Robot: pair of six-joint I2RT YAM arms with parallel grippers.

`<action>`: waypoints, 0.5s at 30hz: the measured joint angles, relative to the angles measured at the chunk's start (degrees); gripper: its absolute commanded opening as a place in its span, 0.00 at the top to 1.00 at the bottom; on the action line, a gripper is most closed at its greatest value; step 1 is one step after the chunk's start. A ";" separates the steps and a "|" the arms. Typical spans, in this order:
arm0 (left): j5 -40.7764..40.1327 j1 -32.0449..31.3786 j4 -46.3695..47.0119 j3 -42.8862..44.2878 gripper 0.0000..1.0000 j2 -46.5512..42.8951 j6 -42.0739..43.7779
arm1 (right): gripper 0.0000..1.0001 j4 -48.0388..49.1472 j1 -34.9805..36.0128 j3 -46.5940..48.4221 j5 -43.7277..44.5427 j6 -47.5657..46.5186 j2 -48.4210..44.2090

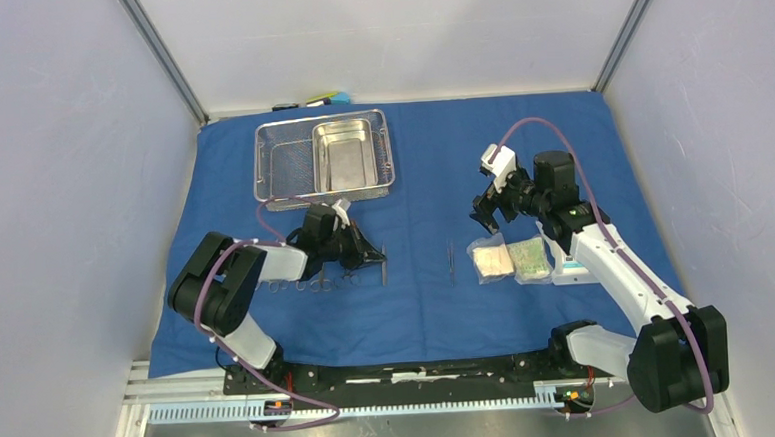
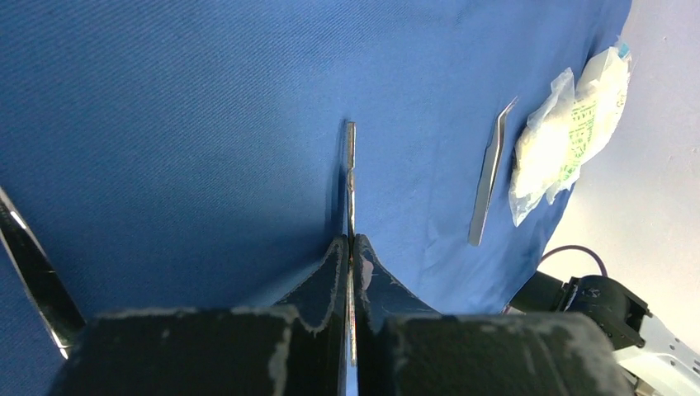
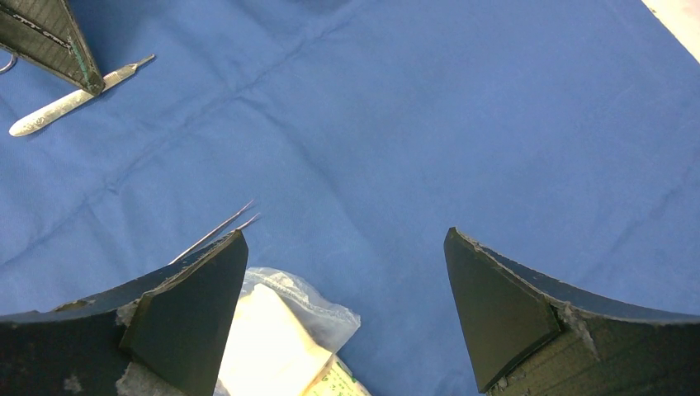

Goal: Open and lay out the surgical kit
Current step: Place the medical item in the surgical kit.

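The blue cloth wrap (image 1: 438, 306) lies spread over the table. On its far left sits the wire-mesh tray (image 1: 281, 164) with the steel pan (image 1: 345, 153) inside. My left gripper (image 1: 370, 251) (image 2: 352, 243) is shut on a slim flat metal instrument (image 2: 350, 165) held close to the cloth. Ring-handled instruments (image 1: 312, 283) lie just left of it. Tweezers (image 1: 451, 260) (image 2: 489, 177) rest mid-cloth, beside clear packets (image 1: 492, 260) (image 1: 529, 259) (image 2: 545, 148). My right gripper (image 1: 490, 213) (image 3: 347, 233) hovers open above the packets, one packet (image 3: 272, 330) by its left finger.
A small white-yellow-blue block toy (image 1: 322, 100) sits off the cloth at the back wall. Grey walls close in on the left, right and rear. A white box-like object lies partly under the right arm. Bare cloth stretches between tray and right gripper.
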 measured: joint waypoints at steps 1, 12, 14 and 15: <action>-0.09 0.00 -0.37 0.09 0.92 0.00 0.00 | 0.03 0.00 0.00 -0.02 -0.02 0.00 0.00; -0.81 -0.07 -2.10 1.44 0.72 0.04 0.33 | 0.03 0.04 -0.02 -0.13 -0.07 0.00 0.00; -0.81 -0.07 -2.49 1.73 0.69 0.04 0.44 | 0.03 0.09 -0.02 -0.33 -0.07 0.00 0.00; -0.81 -0.07 -2.69 1.90 0.67 0.04 0.48 | 0.03 0.07 -0.02 -0.35 -0.04 0.02 0.00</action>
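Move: The left fingers still hold the scalpel handle at cloth level, its middle about 2 cm back from the hand point, 0 cm to either side and 1 cm lower. At about that same level, the tweezers lie roughly 15 cm right and 1 cm back, the nearest scissors some 8 cm left and 1 cm back. From the idle right hand, the scalpel handle is about 26 cm left, 6 cm back and 16 cm below. The left hand stays down at the cloth and opens its fingers from nearly shut to a little over a quarter open, letting go of the scalpel handle between them. As they part, the hand eases forward only about half a centimetre along the handle, and the right-hand finger comes clear while the left-hand finger stays close beside the metal. ##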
